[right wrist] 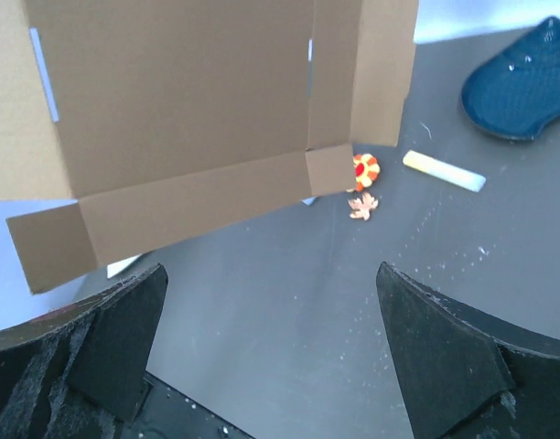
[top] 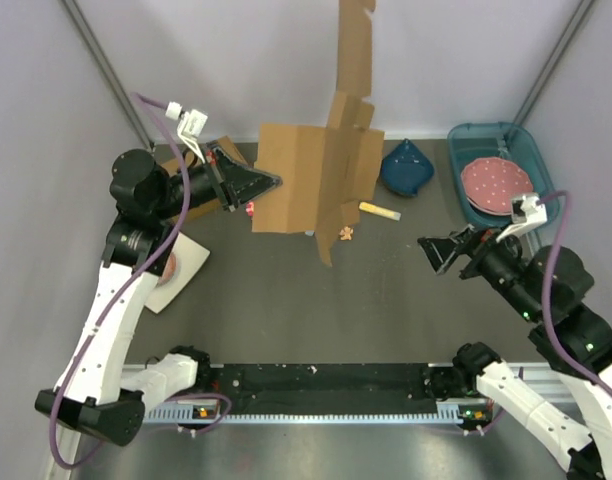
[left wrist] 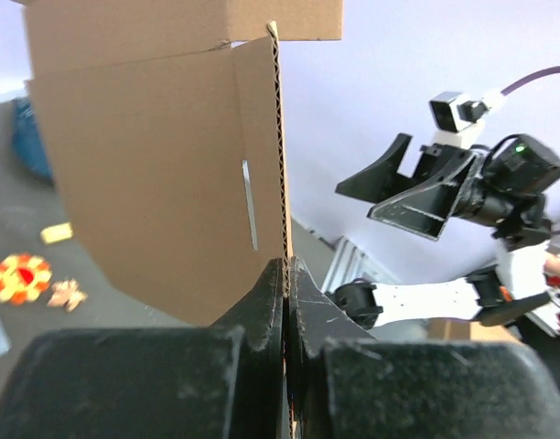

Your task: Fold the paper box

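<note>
The paper box (top: 304, 178) is an unfolded brown cardboard sheet with flaps and slits, held up on edge above the back middle of the table; a long part rises toward the top of the view. My left gripper (top: 270, 182) is shut on its left edge. In the left wrist view the corrugated edge of the paper box (left wrist: 152, 174) runs straight down into my closed left gripper (left wrist: 286, 267). My right gripper (top: 438, 251) stands open to the right of the sheet and apart from it. In the right wrist view my right gripper (right wrist: 271, 274) holds nothing, and the paper box (right wrist: 188, 110) hangs ahead of it.
A teal bin (top: 531, 150) with a pink dotted plate (top: 496, 183) stands at the back right. A blue dish (top: 406, 168), a yellow stick (top: 380, 211) and a small orange toy (top: 344, 234) lie near the sheet. A white pad (top: 186, 268) lies at the left.
</note>
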`<action>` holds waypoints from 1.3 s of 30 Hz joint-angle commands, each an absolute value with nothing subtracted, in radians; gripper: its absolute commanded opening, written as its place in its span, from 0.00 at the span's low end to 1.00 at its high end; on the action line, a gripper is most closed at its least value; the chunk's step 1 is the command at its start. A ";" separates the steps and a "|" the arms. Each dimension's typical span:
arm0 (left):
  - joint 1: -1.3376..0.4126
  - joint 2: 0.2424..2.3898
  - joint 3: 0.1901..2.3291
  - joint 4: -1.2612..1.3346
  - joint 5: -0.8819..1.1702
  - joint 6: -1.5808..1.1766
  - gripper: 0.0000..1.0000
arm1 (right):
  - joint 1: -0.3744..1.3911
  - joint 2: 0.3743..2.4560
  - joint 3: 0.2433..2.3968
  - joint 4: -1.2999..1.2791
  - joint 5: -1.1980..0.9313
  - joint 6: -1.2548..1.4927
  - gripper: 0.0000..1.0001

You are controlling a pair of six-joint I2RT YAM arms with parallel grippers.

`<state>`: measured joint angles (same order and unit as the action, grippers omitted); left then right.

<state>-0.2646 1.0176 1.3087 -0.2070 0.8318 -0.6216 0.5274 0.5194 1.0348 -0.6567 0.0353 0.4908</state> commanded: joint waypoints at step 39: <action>-0.193 1.624 1.218 0.276 0.824 -0.821 0.99 | 0.528 0.446 1.035 -0.793 0.113 0.394 0.98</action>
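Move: The left hand grips the raised flat paper box by its edge; the open table where the box is headed lies about 24 cm to this hand's right, 3 cm ahead and some 42 cm below. At table height, the yellow stick is about 16 cm ahead and 16 cm right, the blue scoop 25 cm ahead and 22 cm right. From the right hand, that open table is roughly 6 cm ahead, straight below by 32 cm. Left hand swings the held paper box right about 8 cm, then sweeps 20 cm forward and down, letting go. ##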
